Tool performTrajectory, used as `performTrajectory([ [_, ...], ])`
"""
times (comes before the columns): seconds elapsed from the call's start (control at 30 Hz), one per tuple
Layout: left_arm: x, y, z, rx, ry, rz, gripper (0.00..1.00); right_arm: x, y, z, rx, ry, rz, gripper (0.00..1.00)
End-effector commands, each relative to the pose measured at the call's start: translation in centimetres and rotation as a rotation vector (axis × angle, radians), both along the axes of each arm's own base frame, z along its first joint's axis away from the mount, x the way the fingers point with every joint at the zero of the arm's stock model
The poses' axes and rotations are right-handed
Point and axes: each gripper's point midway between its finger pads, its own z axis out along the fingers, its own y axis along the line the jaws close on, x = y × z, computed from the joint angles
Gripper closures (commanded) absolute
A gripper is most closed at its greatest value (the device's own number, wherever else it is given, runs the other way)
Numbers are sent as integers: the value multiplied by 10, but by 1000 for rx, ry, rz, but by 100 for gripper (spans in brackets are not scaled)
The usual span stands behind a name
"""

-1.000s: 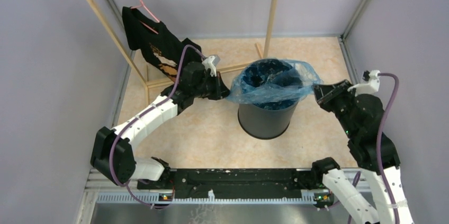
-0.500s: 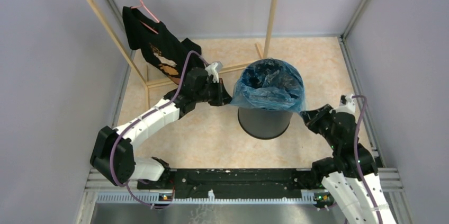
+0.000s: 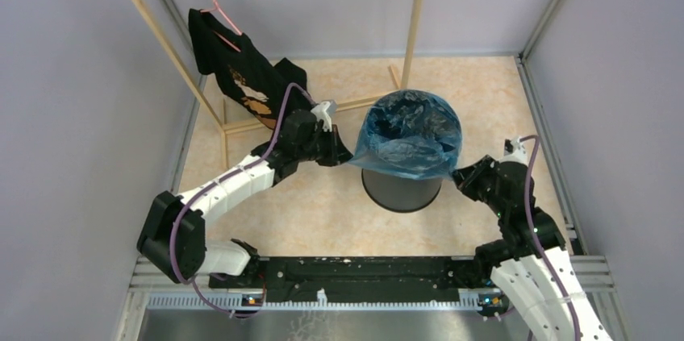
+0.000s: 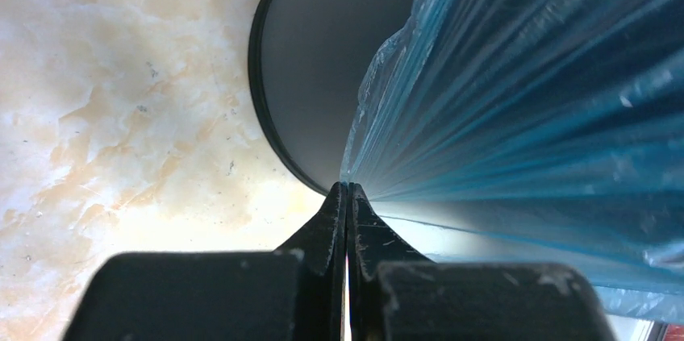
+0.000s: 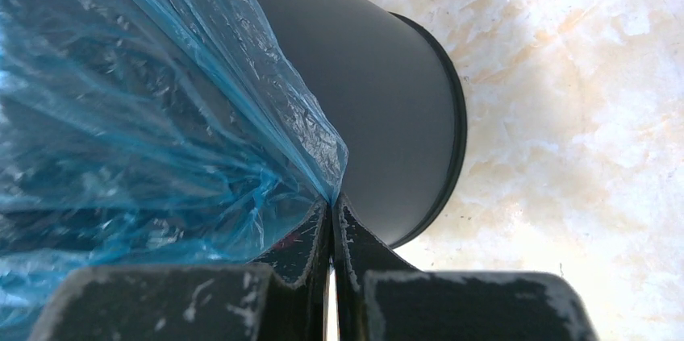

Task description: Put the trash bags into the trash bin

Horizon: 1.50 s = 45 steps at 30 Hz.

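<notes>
The round black trash bin (image 3: 401, 188) stands upright mid-floor. The translucent light-blue trash bag (image 3: 411, 135) lies in its mouth and hangs over its rim on all sides. My left gripper (image 3: 348, 160) is at the bin's left side, shut on the bag's edge. In the left wrist view the gripper (image 4: 347, 188) pinches the bag (image 4: 524, 99) beside the bin wall (image 4: 314, 75). My right gripper (image 3: 456, 177) is at the bin's right side, shut on the bag's edge. In the right wrist view the gripper (image 5: 332, 200) pinches the bag (image 5: 145, 107) against the bin wall (image 5: 387, 107).
A wooden clothes rack (image 3: 415, 18) stands behind the bin, with a black shirt (image 3: 234, 67) on a pink hanger at the back left. Grey walls close in the floor on three sides.
My right gripper has moved down and inward with the bag's edge, from beside the rim to low on the bin's right side. The bag now drapes lower over the rim. The left gripper barely moved.
</notes>
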Motion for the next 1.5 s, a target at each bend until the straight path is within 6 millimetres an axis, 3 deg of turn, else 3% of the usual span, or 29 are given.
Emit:
performTrajectory([
  [0.0, -1, -2, -16, 13, 5, -9, 100, 8, 2, 8, -40, -4, 29, 100],
  [0.2, -3, -3, -23, 32, 22, -9, 100, 9, -7, -5, -76, 27, -10, 100],
  [0.4, -4, -22, 5, 17, -31, -38, 100, 17, -11, -50, -79, 133, -79, 100],
  [0.53, -4, -29, -4, 42, -20, -44, 100, 17, -15, -78, -96, 203, -105, 100],
  [0.63, -11, -28, -31, 58, 46, -50, 100, 16, -14, -71, -101, 196, -93, 100],
  [0.83, -17, -18, -70, 99, 92, -14, 100, 21, -3, -17, -80, 59, -10, 100],
  [0.9, -16, -16, -82, 129, 104, -10, 100, 23, 0, -14, -78, 47, 3, 100],
  [0.97, -14, -14, -88, 156, 120, -2, 100, 24, -1, -23, -82, 66, -5, 100],
  [1.03, -13, -16, -82, 151, 119, -7, 100, 23, -5, -40, -95, 104, -28, 100],
  [1.23, -5, -24, -35, 87, 35, -15, 100, 17, -16, -85, -102, 186, -102, 100],
  [1.33, -6, -26, -31, 79, 36, -24, 100, 17, -21, -82, -119, 186, -125, 99],
  [1.43, -6, -26, -41, 92, 51, -25, 100, 20, -29, -61, -157, 165, -154, 98],
  [1.47, -6, -25, -45, 101, 58, -23, 100, 22, -33, -45, -169, 141, -167, 91],
])
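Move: The left hand pinches one edge of the blue trash bag just outside the trash bin, whose middle lies about 14 cm to its right, 2 cm farther out and a few centimetres lower; the rack foot behind stands some 25 cm ahead, 14 cm right and 14 cm below, and the hanging shirt about 25 cm ahead, 27 cm left and slightly higher. From the right hand, also pinching the bag edge, the bin is roughly 13 cm left, 8 cm ahead and 4 cm lower. Keeping the bag edge pinched, the right hand tugs it down outside the bin in two strokes, first about 8 cm down, halfway back up, then down again to nearly 10 cm below its start, drifting a little right at the end while its fingers tip some 15 degrees further downward. The left hand, also holding on, shifts slightly right and back, pulls its edge down to about 9 cm below the start and eases up again, finishing some 5 cm lower and a little closer to the bin wall. ##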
